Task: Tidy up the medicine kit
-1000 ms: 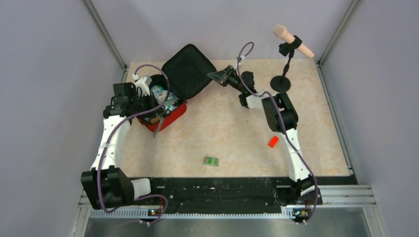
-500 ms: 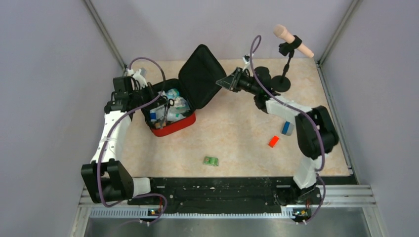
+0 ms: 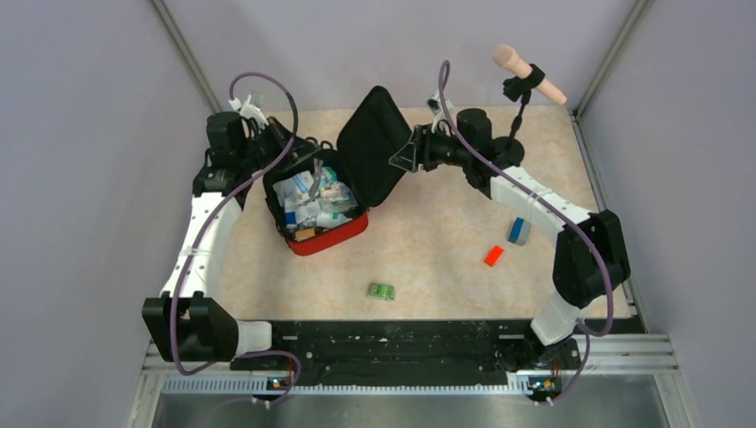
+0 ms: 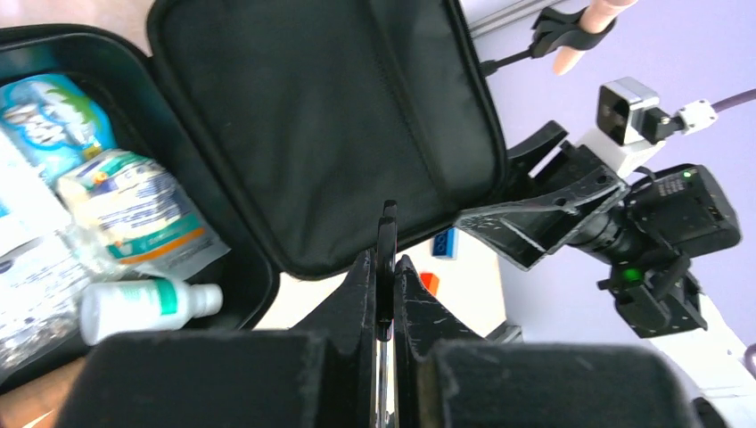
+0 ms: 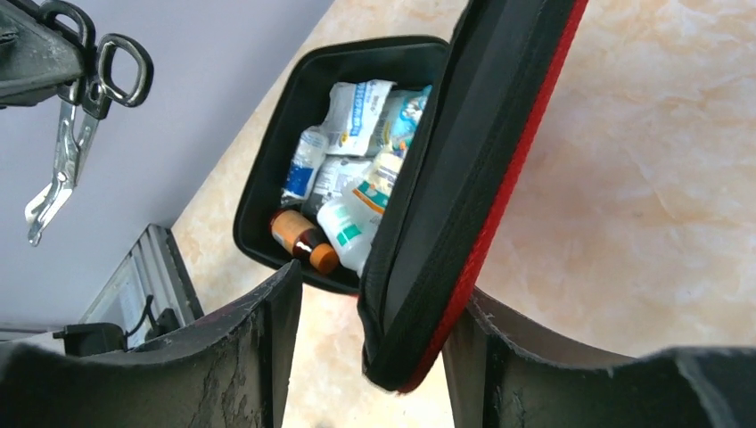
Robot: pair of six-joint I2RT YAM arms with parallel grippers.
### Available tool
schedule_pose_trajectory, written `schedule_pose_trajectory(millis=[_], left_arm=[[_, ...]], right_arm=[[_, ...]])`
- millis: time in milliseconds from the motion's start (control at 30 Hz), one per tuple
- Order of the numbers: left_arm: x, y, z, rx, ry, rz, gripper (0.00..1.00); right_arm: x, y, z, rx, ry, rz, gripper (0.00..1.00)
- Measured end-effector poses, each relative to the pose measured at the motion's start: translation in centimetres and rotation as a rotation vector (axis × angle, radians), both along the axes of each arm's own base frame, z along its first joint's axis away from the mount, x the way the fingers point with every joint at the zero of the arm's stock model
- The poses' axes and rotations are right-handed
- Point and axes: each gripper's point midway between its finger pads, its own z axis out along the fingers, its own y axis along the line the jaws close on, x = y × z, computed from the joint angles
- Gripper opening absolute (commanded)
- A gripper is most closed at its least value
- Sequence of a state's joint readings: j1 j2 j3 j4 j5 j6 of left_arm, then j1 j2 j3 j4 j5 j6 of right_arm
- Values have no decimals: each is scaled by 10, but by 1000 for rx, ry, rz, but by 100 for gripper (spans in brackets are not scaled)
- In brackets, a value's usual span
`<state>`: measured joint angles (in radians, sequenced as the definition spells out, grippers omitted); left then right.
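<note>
The medicine kit [image 3: 332,237], a red zippered case with black lining, lies open at the far left, packed with packets and bottles. Its lid [image 3: 370,147] stands partly raised, leaning well back to the right. My right gripper [image 3: 406,157] is open, and its fingers straddle the lid's free edge [image 5: 419,294]. The red outer side lies against one finger, with a gap on the black side. My left gripper [image 4: 385,260] hovers over the case's far left corner. It is shut on the black handle of a pair of scissors [image 5: 67,147], whose blades hang down.
A green packet [image 3: 381,291] lies near the front centre. A small red block [image 3: 493,256] and a blue block [image 3: 518,231] sit at the right, under my right arm. A microphone on a stand [image 3: 528,74] occupies the far right corner. Grey walls close three sides.
The lid swung up somewhat but still leans back, and the case shifted right. My right gripper went from shut on the lid to open. My left gripper moved farther back with the scissors.
</note>
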<state>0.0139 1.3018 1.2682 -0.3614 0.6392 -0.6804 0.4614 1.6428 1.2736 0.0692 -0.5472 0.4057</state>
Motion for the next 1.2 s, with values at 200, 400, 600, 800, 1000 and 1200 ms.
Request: schedule_pose_trajectory(millis=[200,400,600,800,1000,1200], left_arm=[[18,-7,7,-69,10,20,0],[40,-17,22,-86,14,51,0],[59,-29,50,-140,4,100,0],[70,-36,36,-158,87,155,0],[76,-28,-2,-138,228,241,0],[81,-29,-16,-128,265,255,0]], right_arm=[[13,18,11,24,-7,44,54],[10,31,18,52,-6,69,56],[-2,49,28,84,-12,110,67],[-21,69,32,100,-7,156,99],[-26,75,38,119,-5,173,99],[-35,82,45,144,-18,218,99]])
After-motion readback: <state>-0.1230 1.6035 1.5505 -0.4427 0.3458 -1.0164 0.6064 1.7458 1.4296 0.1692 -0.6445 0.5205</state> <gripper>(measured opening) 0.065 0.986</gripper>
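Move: The right hand straddles the near free corner of the kit's raised lid; the lid's middle lies about 9 cm ahead of this hand, 8 cm to its left and 6 cm lower. From the same hand the kit's middle is some 25 cm left, 1 cm back and 20 cm below, and the white bottle inside it 20 cm left, 7 cm back and 19 cm below. From the left hand, holding the scissors, the lid's middle is about 12 cm ahead, 13 cm right and 13 cm lower. The right hand pushes the lid's free edge leftward over the kit, going about 8 cm left and some 4 cm up, easing forward first and then drawing back, while its half-open fingers spread wide around the corner and one comes to lie against the red outer face. The left hand keeps the scissors pinched and reaches about 8 cm forward and slightly right towards the lid's inner face, rising 5 cm and then sinking a little more than that, its wrist tipping down and turning counter-clockwise about 15 degrees each. ##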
